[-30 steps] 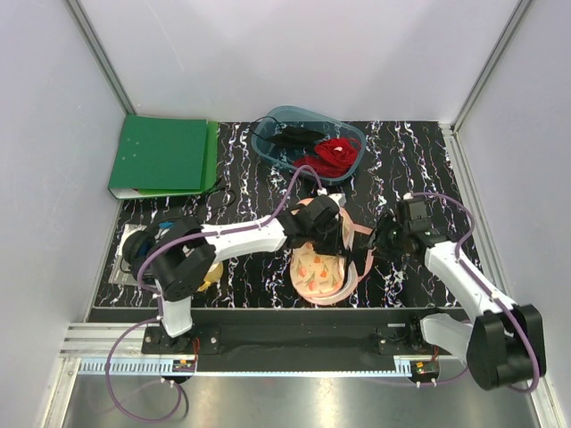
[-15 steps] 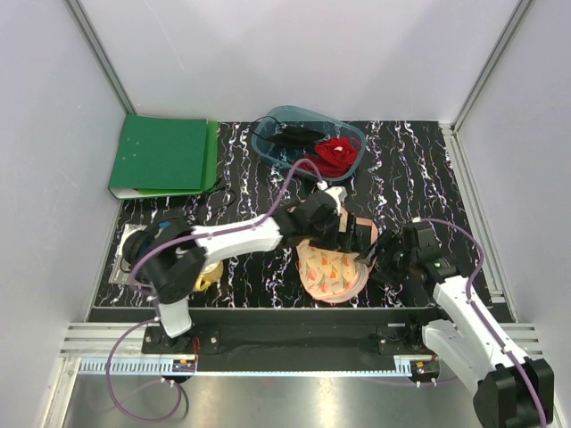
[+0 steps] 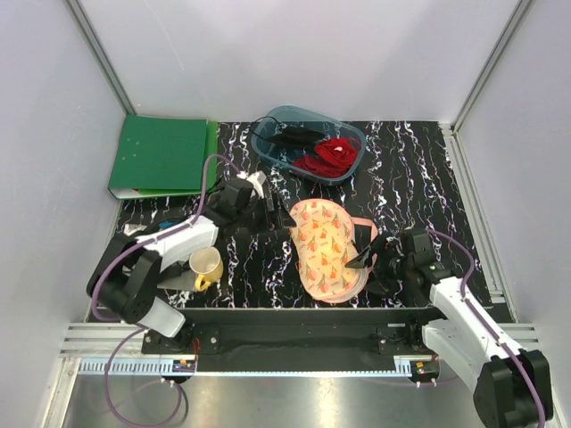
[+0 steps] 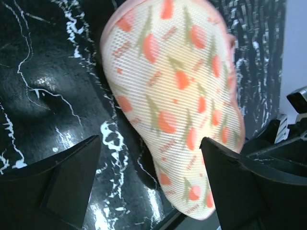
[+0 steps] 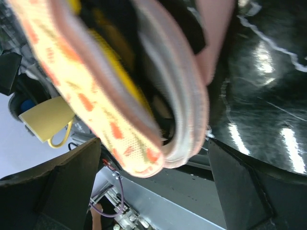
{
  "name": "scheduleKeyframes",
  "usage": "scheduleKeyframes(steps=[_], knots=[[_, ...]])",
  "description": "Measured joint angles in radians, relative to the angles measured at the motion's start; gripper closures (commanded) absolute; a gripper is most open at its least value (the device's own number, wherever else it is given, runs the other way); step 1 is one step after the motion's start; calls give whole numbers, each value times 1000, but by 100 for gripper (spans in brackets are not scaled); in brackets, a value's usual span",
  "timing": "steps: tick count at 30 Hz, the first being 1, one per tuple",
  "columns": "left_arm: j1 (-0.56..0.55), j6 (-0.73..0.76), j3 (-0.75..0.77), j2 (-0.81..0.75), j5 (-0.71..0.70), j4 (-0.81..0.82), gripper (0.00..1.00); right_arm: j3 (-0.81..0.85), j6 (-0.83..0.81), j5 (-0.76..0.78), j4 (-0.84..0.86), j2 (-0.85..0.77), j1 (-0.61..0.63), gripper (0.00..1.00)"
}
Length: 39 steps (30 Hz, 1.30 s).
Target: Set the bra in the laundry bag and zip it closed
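Note:
The laundry bag (image 3: 326, 248) lies mid-table with its printed upper half folded down over the lower one. In the right wrist view its rim (image 5: 184, 110) gapes and the yellow bra (image 5: 120, 67) shows between the halves. My left gripper (image 3: 270, 217) is open just left of the bag and holds nothing. The left wrist view shows the bag's printed top (image 4: 177, 91) ahead of those open fingers (image 4: 149, 139). My right gripper (image 3: 375, 260) is open at the bag's right edge. Its fingers (image 5: 153, 141) stand apart below the rim, not closed on it.
A yellow mug (image 3: 207, 265) stands near the left arm. A green binder (image 3: 161, 156) lies at the back left. A blue-grey tub (image 3: 351, 164) at the back holds red and black garments. The table's front edge runs just below the bag.
My left gripper has let go of the bag, opened and drawn back to the left. The right gripper has opened wide. The bag's upper half now lies flat over the lower.

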Motion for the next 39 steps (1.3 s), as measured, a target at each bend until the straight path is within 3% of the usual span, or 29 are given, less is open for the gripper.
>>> scheduleKeyframes(steps=[5, 10, 13, 17, 19, 23, 30, 34, 39], knots=[[19, -2, 36, 128, 68, 20, 9, -41, 44, 37, 5, 19, 5, 0], [41, -11, 85, 232, 93, 53, 16, -42, 74, 60, 58, 94, 6, 0], [48, -18, 113, 293, 99, 74, 27, -43, 92, 75, 89, 114, 6, 0], [50, -20, 155, 370, 110, 93, 61, -45, 114, 109, 121, 116, 6, 0], [51, -22, 162, 383, 108, 97, 67, -50, 127, 122, 140, 116, 6, 0], [51, -19, 161, 388, 107, 104, 90, -64, 161, 133, 187, 120, 6, 0], [50, -58, 2, 317, 103, 214, 100, -52, 196, 159, 293, 195, 6, 0], [35, -108, -134, 229, 85, 277, 98, 27, 172, 189, 305, 317, 6, 0], [-87, -232, -326, 97, 10, 384, 99, 201, 49, 225, 284, 511, -25, 0]])
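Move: The laundry bag's far-left corner, the left hand's mark, lies about 4 cm ahead of it, 3 cm right and 8 cm down; the bag's middle is some 7 cm back and 11 cm right. The laundry basket stands about 18 cm ahead and 6 cm right, the mug 10 cm back and 19 cm left. From the right hand, the bag's strap is roughly 11 cm ahead, level sideways and 5 cm lower. Down about 7 cm and a little forward and right, the left hand tips slightly downward, shuts its open fingers on the laundry bag's far-left corner, then drags that corner back some 10 cm, low over the table. The right hand, wide open, sinks about 3 cm, then slides forward roughly 11 cm beside the bag's open mouth towards the strap, turning clockwise some 15 degrees. ##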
